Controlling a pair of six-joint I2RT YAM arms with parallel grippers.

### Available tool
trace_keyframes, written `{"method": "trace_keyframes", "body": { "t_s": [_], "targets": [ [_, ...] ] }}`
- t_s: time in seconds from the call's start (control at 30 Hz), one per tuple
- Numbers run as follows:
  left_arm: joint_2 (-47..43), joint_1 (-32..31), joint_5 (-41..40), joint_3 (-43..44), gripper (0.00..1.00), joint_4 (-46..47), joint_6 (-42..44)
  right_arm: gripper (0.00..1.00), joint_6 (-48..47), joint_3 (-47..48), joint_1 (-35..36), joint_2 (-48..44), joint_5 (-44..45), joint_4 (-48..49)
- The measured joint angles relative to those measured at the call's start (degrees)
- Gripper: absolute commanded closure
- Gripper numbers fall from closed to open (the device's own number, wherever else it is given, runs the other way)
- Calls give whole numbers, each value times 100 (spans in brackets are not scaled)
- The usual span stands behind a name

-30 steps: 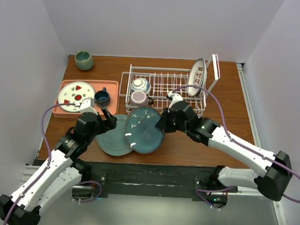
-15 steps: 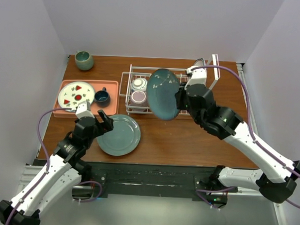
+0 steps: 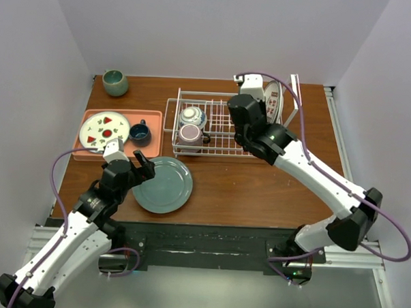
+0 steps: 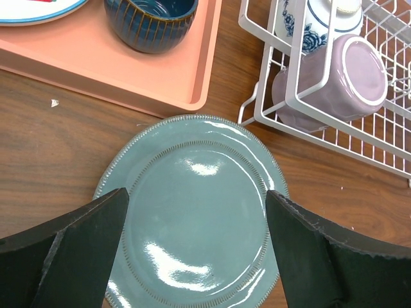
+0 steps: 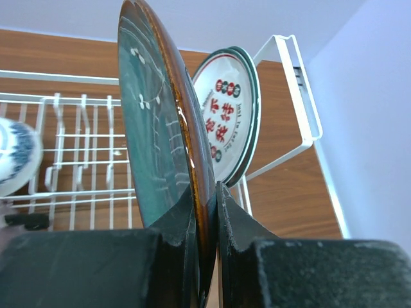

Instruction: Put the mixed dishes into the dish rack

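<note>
My right gripper [image 5: 207,192] is shut on the lower rim of a dark teal plate [image 5: 154,128] with a brown edge, held upright on edge over the dish rack [image 3: 221,117]. Just behind it the white plate with lettered teal rim [image 5: 228,122] stands against the tall wire end piece [image 5: 302,96]. The blue-and-white bowl [image 3: 192,116] and the pinkish mug [image 3: 190,133] sit at the rack's left end. A plain teal plate [image 3: 163,185] lies flat on the table. My left gripper [image 4: 196,196] hovers open above it, one finger on each side.
A salmon-pink tray [image 3: 149,117] at the left holds a white plate with red fruit marks [image 3: 104,130] and a dark blue cup [image 3: 139,132]. A grey-green cup [image 3: 115,82] stands at the back left corner. White walls close in the table.
My right arm lifted the dark teal plate off the table, turned it on edge and carried it back over the rack's right part. The left gripper drew back slightly, then stayed still.
</note>
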Motion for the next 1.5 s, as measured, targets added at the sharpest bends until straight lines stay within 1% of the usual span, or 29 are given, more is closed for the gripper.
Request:
{"method": "trace_keyframes", "body": {
  "t_s": [0.2, 0.47, 0.67, 0.83, 0.9, 0.93, 0.97, 1.0, 1.1, 1.17, 1.23, 1.47, 1.5],
  "targets": [
    [48, 0, -28, 0, 6, 0, 0, 100, -299, 98, -424, 579, 116, 330],
    [138, 0, -37, 0, 6, -2, 0, 100, -387, 269, -1067, 1357, 52, 568],
    [140, 0, -37, 0, 6, -2, -7, 100, -367, 533, -1224, 1926, -144, 664],
    [140, 0, -39, 0, 6, -4, -24, 100, -282, 573, -1342, 2181, -345, 680],
    [140, 0, -39, 0, 5, -4, -26, 92, -236, 610, -1399, 2243, -356, 704],
    [144, 0, -39, 0, 5, -2, -31, 83, -223, 638, -1419, 2269, -363, 702],
    [149, 0, -39, 0, 5, -2, -39, 80, -212, 660, -1449, 2293, -374, 704],
    [155, 0, -39, 0, 5, -4, -42, 72, -184, 673, -1471, 2308, -400, 713],
    [173, 0, -39, 0, 5, -4, -42, 61, -127, 778, -1532, 2358, -415, 774],
    [173, 0, -39, 0, 5, -4, -42, 57, -103, 850, -1585, 2354, -398, 804],
    [173, 0, -39, 0, 5, -4, -42, 51, -70, 896, -1628, 2352, -391, 828],
    [177, 0, -37, 0, 5, -4, -44, 47, -13, 905, -1727, 2352, -413, 857],
    [177, 0, -37, 0, 5, -4, -44, 44, -9, 905, -1727, 2352, -426, 857]
  ]
}}
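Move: Ahead of the right hand, which already pinches the upright brown-rimmed plate, its free rack slot lies about 16 cm farther out, 4 cm to the right and 18 cm below. The two standing plates are just right of that slot, some 6 cm right of the hand and equally far out. The upturned bowl sits about 15 cm ahead, 21 cm left and 27 cm down. From the left hand the slot is roughly 28 cm ahead, 37 cm right and 2 cm above. Carrying the plate forward and down, with a smaller drift to the right, the right hand brings it beside the two standing plates, travelling about 12 cm out and 10 cm down while its wrist turns a little clockwise. There the fingers open to roughly half and let go of the rim, easing up and slightly farther forward as they part, but still straddling the plate. ##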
